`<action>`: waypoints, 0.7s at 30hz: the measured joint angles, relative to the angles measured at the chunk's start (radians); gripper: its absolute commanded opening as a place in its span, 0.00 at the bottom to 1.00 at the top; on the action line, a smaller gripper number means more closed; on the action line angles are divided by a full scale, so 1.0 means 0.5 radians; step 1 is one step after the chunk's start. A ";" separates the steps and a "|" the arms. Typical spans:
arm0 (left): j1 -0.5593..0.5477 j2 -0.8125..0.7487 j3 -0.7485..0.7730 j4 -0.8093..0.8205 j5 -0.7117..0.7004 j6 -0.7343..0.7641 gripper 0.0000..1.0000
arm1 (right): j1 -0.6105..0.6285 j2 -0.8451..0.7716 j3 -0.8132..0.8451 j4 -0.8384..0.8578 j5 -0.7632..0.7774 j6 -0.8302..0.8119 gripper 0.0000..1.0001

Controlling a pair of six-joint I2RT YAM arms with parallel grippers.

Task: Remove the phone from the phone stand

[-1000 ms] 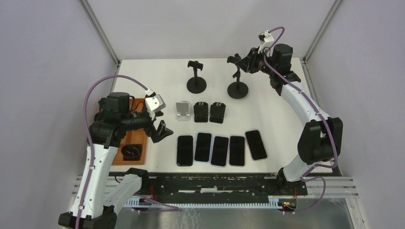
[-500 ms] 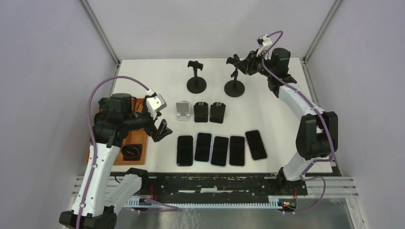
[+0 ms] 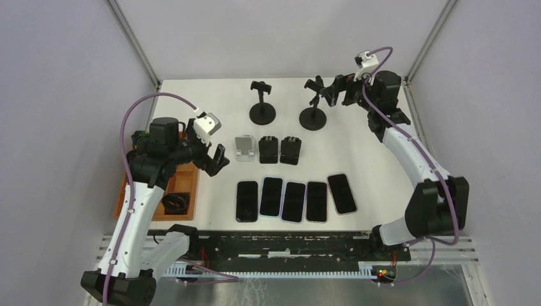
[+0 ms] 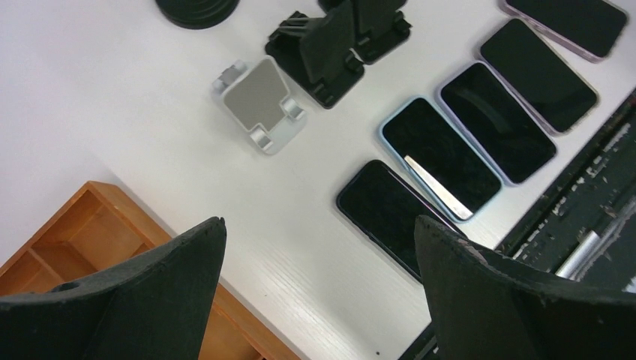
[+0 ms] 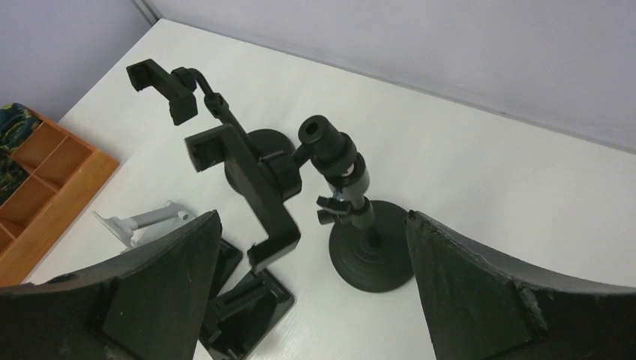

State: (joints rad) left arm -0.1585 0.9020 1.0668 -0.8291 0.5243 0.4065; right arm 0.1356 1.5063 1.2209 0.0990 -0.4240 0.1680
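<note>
Several dark phones point(image 3: 293, 201) lie flat in a row at the front of the white table point(image 3: 370, 159); they also show in the left wrist view point(image 4: 442, 150). No stand in view holds a phone. Two black pole stands rise at the back, one on the left point(image 3: 262, 113) and one on the right point(image 3: 314, 118). My right gripper point(image 3: 335, 89) hangs open just right of the right stand's empty clamp point(image 5: 259, 180), touching nothing. My left gripper point(image 3: 214, 159) is open above the table, left of the phones, with nothing between its fingers point(image 4: 172, 300).
A silver folding stand point(image 3: 243, 147) and two small black ones point(image 3: 268, 149) point(image 3: 291, 150) sit between the pole stands and the phones. An orange wooden tray point(image 3: 185, 182) holding a black coil point(image 3: 175, 202) lies at the left edge.
My right gripper has opened, let go of the right pole stand's clamp and drawn back to the right. My left gripper has dropped slightly and moved towards the back.
</note>
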 measured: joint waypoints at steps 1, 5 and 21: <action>0.001 0.018 -0.005 0.037 -0.023 -0.016 1.00 | -0.001 -0.089 -0.056 -0.006 0.058 -0.005 0.98; 0.031 0.060 -0.124 0.259 -0.143 -0.080 1.00 | 0.000 -0.520 -0.350 0.014 0.320 -0.028 0.98; 0.206 0.409 -0.936 1.397 -0.429 -0.235 1.00 | -0.002 -1.328 -2.108 0.446 1.859 -0.009 0.98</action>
State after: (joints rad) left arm -0.0555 1.1065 0.5987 -0.1307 0.3099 0.2890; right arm 0.1345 0.8421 0.1669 0.3222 0.5056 0.1635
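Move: Both grippers are empty. The right tall stand is about 6 cm ahead and 5 cm left of the right gripper, its middle some 14 cm lower; the left tall stand is 9 ahead and 27 left. The slanted phone lies 24 cm back, 4 right and 28 below. From the left gripper, the silver stand is 15 ahead, 6 right and 21 down; the leftmost phone 6 back, 7 right and 25 down. Draw the open right gripper back and to the right, away from the right tall stand, rising about 3 cm first, then sinking steeply over the bare right side of the table while the wrist swings some 50 degrees clockwise. Meanwhile lower the open left gripper about 14 cm, easing forward and a little left, and turn it counter-clockwise. ##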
